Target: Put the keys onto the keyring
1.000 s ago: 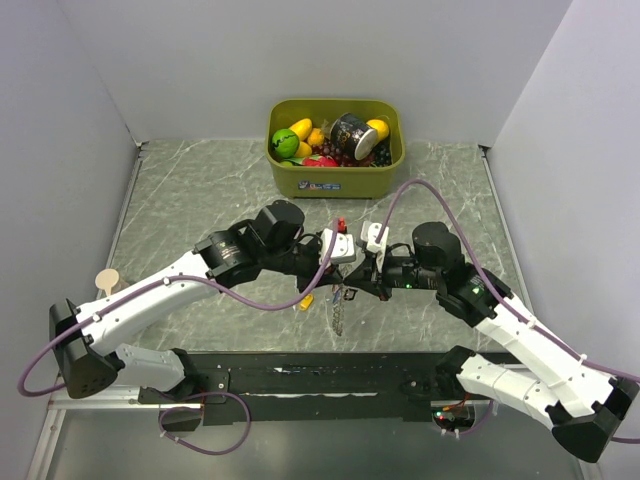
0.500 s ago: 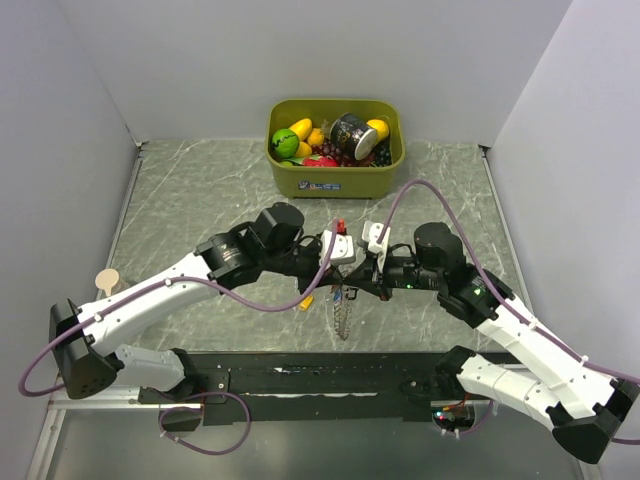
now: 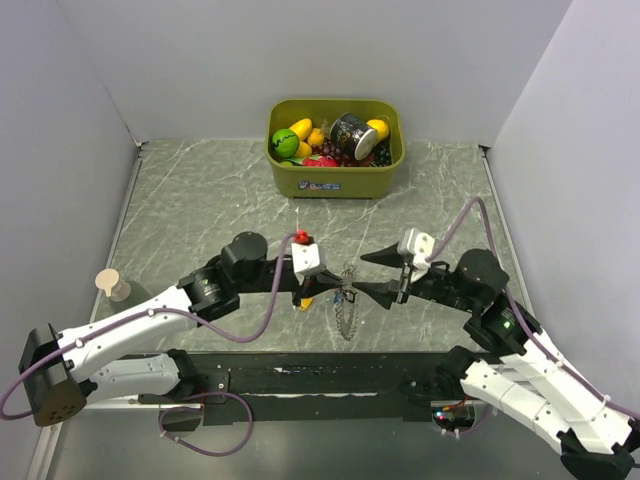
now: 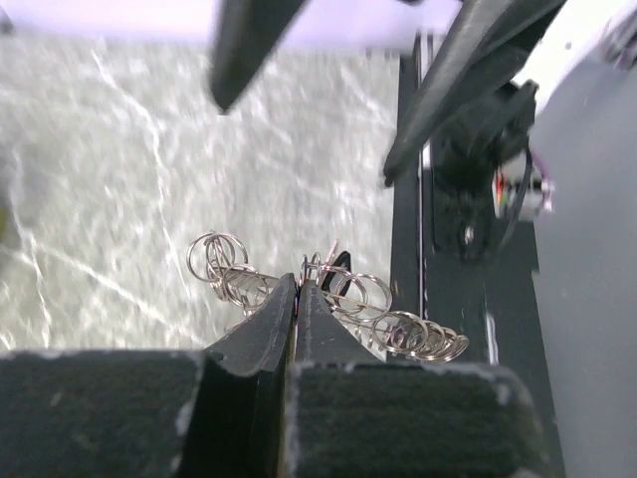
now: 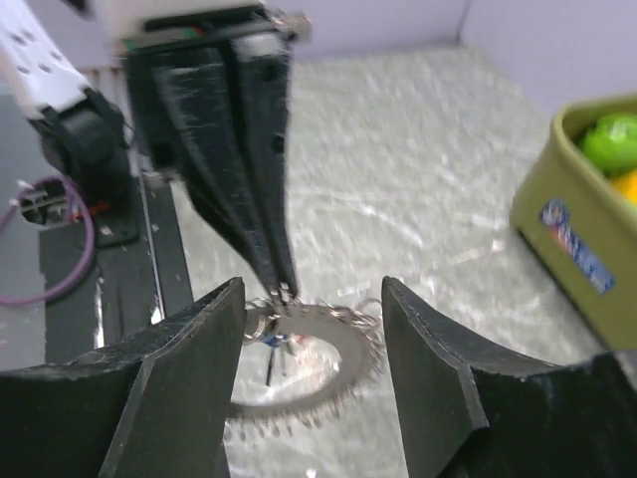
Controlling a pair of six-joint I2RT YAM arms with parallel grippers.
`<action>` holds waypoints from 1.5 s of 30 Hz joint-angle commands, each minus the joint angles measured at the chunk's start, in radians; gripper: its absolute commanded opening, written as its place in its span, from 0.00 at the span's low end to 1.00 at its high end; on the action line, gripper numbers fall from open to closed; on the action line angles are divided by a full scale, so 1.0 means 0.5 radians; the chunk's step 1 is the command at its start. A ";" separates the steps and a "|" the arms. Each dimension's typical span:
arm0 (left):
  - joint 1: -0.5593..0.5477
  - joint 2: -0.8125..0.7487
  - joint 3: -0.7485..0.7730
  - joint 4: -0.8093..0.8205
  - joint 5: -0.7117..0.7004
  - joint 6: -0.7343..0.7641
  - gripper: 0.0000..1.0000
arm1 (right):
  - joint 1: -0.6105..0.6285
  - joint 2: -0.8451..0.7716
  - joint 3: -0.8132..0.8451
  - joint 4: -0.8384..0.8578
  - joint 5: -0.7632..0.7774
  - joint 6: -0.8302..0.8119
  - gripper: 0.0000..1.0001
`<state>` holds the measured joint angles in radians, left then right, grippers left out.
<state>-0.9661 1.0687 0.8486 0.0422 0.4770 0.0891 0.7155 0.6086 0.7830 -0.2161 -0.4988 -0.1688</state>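
My left gripper (image 3: 336,293) is shut on the top rim of the keyring (image 3: 346,315), a grey metal ring fringed with small loops (image 4: 218,256) that hangs edge-on well above the table. In the right wrist view the keyring (image 5: 350,366) hangs below the left fingers (image 5: 261,189), with small blue and red keys (image 5: 272,341) blurred at its rim. A yellow key (image 3: 306,299) lies on the table beneath the left gripper. My right gripper (image 3: 368,274) stands open just right of the ring, its fingers (image 5: 194,344) apart and empty.
An olive bin (image 3: 335,180) of toy fruit and a can stands at the back centre, and its corner shows in the right wrist view (image 5: 582,234). A small wooden piece (image 3: 110,285) lies at the left edge. A black rail (image 3: 300,375) runs along the near edge.
My right gripper has opened and risen a little. The left gripper has barely moved, still shut on the keyring.
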 commanded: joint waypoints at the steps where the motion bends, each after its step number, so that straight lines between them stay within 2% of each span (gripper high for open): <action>1: -0.007 -0.137 -0.126 0.734 0.080 -0.224 0.01 | -0.001 -0.012 -0.023 0.196 -0.208 0.009 0.56; 5: -0.007 -0.186 -0.215 1.026 0.156 -0.301 0.01 | -0.004 0.065 0.032 0.141 -0.410 -0.040 0.44; 13: -0.010 -0.168 -0.197 1.057 0.316 -0.292 0.01 | -0.007 0.059 0.054 0.107 -0.411 -0.067 0.34; 17: -0.010 -0.152 -0.176 1.020 0.341 -0.286 0.01 | -0.007 0.062 0.051 0.122 -0.408 -0.043 0.31; 26: -0.007 -0.134 -0.133 0.916 0.356 -0.240 0.01 | -0.007 0.053 0.066 0.113 -0.380 -0.031 0.00; 30: -0.010 -0.134 -0.075 0.751 0.319 -0.200 0.02 | -0.007 0.074 0.088 0.070 -0.349 -0.040 0.00; 32: -0.010 -0.134 -0.038 0.628 0.292 -0.105 0.08 | -0.007 0.096 0.112 0.030 -0.334 -0.046 0.00; 33: -0.007 -0.134 0.017 0.485 0.252 -0.080 0.18 | -0.007 0.105 0.121 0.012 -0.316 -0.052 0.00; 35: -0.007 -0.125 0.091 0.276 0.206 0.003 0.28 | -0.004 0.145 0.152 -0.046 -0.303 -0.073 0.00; 36: -0.007 -0.113 0.167 0.095 0.169 0.018 0.37 | -0.010 0.181 0.164 -0.065 -0.291 -0.077 0.00; 38: -0.007 -0.076 0.254 -0.077 0.154 0.098 0.45 | -0.007 0.218 0.198 -0.101 -0.306 -0.086 0.00; 39: -0.007 -0.061 0.333 -0.206 0.144 0.119 0.52 | -0.007 0.243 0.210 -0.108 -0.309 -0.089 0.00; 42: -0.007 0.004 0.493 -0.531 0.077 0.214 0.61 | -0.007 0.350 0.238 -0.138 -0.306 -0.095 0.00; 45: -0.007 0.093 0.667 -0.857 -0.040 0.325 0.63 | -0.007 0.442 0.278 -0.202 -0.282 -0.104 0.00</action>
<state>-0.9649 1.0714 1.0706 -0.1223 0.5323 0.1581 0.7128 0.7921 0.8494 -0.3042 -0.6563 -0.2066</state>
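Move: The left fingers already hold the keyring by its top edge; the ring's middle hangs about 3 cm below them, 2 cm back and 1 cm to the right. From the open right fingers it lies some 8 cm below, 2 cm left and 1 cm back. The yellow key lies on the table about 6 cm ahead of the left hand, 7 cm to its left and roughly 20 cm below. Left lifts the keyring about 5 cm; right draws back 3 cm, pinches it, then lowers as left opens. ##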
